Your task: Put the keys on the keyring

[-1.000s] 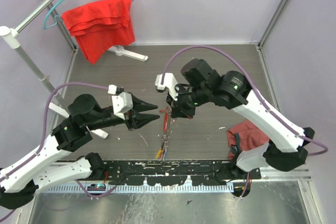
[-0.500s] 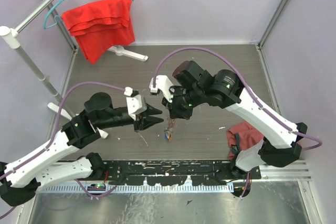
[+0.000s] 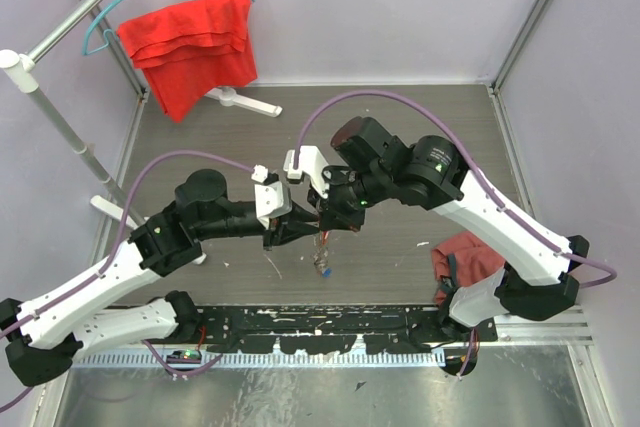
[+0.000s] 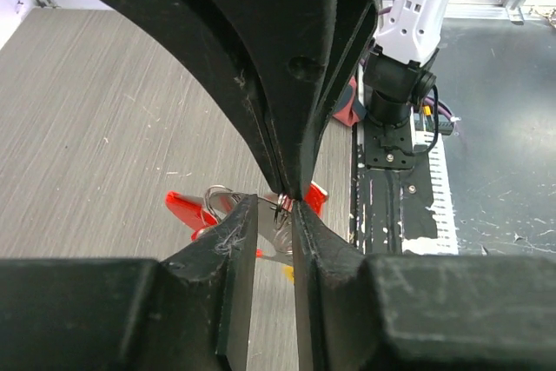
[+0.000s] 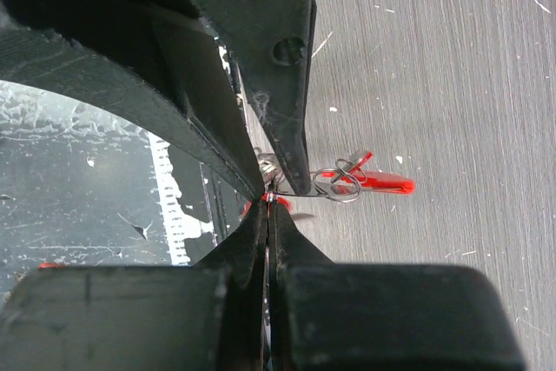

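Observation:
Both grippers meet over the middle of the table. My right gripper (image 3: pixel 322 228) (image 5: pixel 268 201) is shut on a thin wire keyring (image 4: pixel 287 202), held at its fingertips. The keys (image 3: pixel 322 264) dangle below it, silver with red tags (image 5: pixel 382 184) (image 4: pixel 188 209) and small rings (image 5: pixel 344 182). My left gripper (image 3: pixel 299 231) (image 4: pixel 274 215) comes in from the left. Its jaws stand a narrow gap apart, astride the keyring and the right gripper's tips. Whether they touch the ring I cannot tell.
A red cloth (image 3: pixel 190 47) hangs on a teal hanger from the rack at the back left, whose white foot (image 3: pixel 240 100) rests on the table. Another red cloth (image 3: pixel 466 252) lies by the right arm's base. A black rail (image 3: pixel 330 325) runs along the near edge.
The left gripper has moved right, up to the right gripper, and its jaws have narrowed. The right gripper has barely moved. The keys still dangle.

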Controlling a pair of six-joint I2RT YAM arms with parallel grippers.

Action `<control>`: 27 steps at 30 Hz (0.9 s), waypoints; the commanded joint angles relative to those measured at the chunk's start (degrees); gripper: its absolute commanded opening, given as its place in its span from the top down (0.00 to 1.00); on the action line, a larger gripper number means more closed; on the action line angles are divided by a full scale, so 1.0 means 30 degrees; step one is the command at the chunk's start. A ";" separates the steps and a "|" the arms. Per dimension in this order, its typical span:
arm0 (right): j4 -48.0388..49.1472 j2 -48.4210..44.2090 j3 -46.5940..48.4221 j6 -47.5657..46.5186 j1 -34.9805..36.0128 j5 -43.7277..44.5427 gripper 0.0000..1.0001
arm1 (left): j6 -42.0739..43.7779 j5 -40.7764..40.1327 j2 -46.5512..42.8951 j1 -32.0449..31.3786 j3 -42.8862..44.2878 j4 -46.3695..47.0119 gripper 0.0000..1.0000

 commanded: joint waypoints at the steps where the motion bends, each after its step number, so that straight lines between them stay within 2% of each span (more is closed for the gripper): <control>1: 0.1461 -0.0925 0.0101 0.0274 0.0166 -0.0469 0.99 | 0.0266 0.0647 0.0012 -0.0009 0.0773 0.0633 0.73; 6: 0.1582 -0.0970 -0.0030 0.0304 0.0177 -0.0440 0.99 | 0.0295 0.0823 0.0063 -0.0010 0.0839 0.0605 0.84; 10: 0.1981 -0.1147 -0.0332 0.0417 0.0178 -0.0410 0.99 | 0.0368 0.0933 0.0169 -0.0014 0.0933 0.0567 1.00; 13: 0.2490 -0.1465 -0.0634 0.0601 0.0175 -0.0119 0.98 | 0.0570 0.1081 0.0103 -0.0004 0.0979 0.0662 1.00; 17: 0.4328 -0.2590 -0.1376 0.1520 0.0182 0.1295 0.72 | 0.0303 0.0013 -0.0505 -0.0012 0.0471 0.1729 1.00; 19: 0.5903 -0.3567 -0.2289 0.2404 0.0183 0.2320 0.63 | 0.0066 -0.1012 -0.0886 -0.0011 -0.0010 0.2601 1.00; 23: 0.9807 -0.5936 -0.4777 0.4339 0.0175 0.4245 0.57 | -0.0632 -0.2666 -0.1752 -0.0002 -0.1277 0.4492 1.00; 27: 1.3379 -0.7815 -0.7255 0.6758 0.0196 0.6319 0.56 | -0.1560 -0.3724 -0.2474 -0.0015 -0.2412 0.6688 1.00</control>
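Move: The keyring's metal loop, which the right fingers still pinch, lies just off the left fingertips: about 1 cm to their right, level in height and neither ahead nor back. The keyring's red end sticks out some 5 cm ahead of the left hand, about 1 cm to its right and 2 cm lower. The blue key dangles about 6 cm below that hand, 2 cm back and 1 cm right. For the right hand the loop is right between its finger pads. The keyring's loop changes hands: the left fingers, nearly still around it, shut and pinch it, and only then do the right fingers open and let go. The right hand backs off upward about 5 cm, drifting right and forward and swinging its fingers up towards level, some 25 degrees, while the left keeps its pinch and rises 2 to 3 cm, a little forward and left. ##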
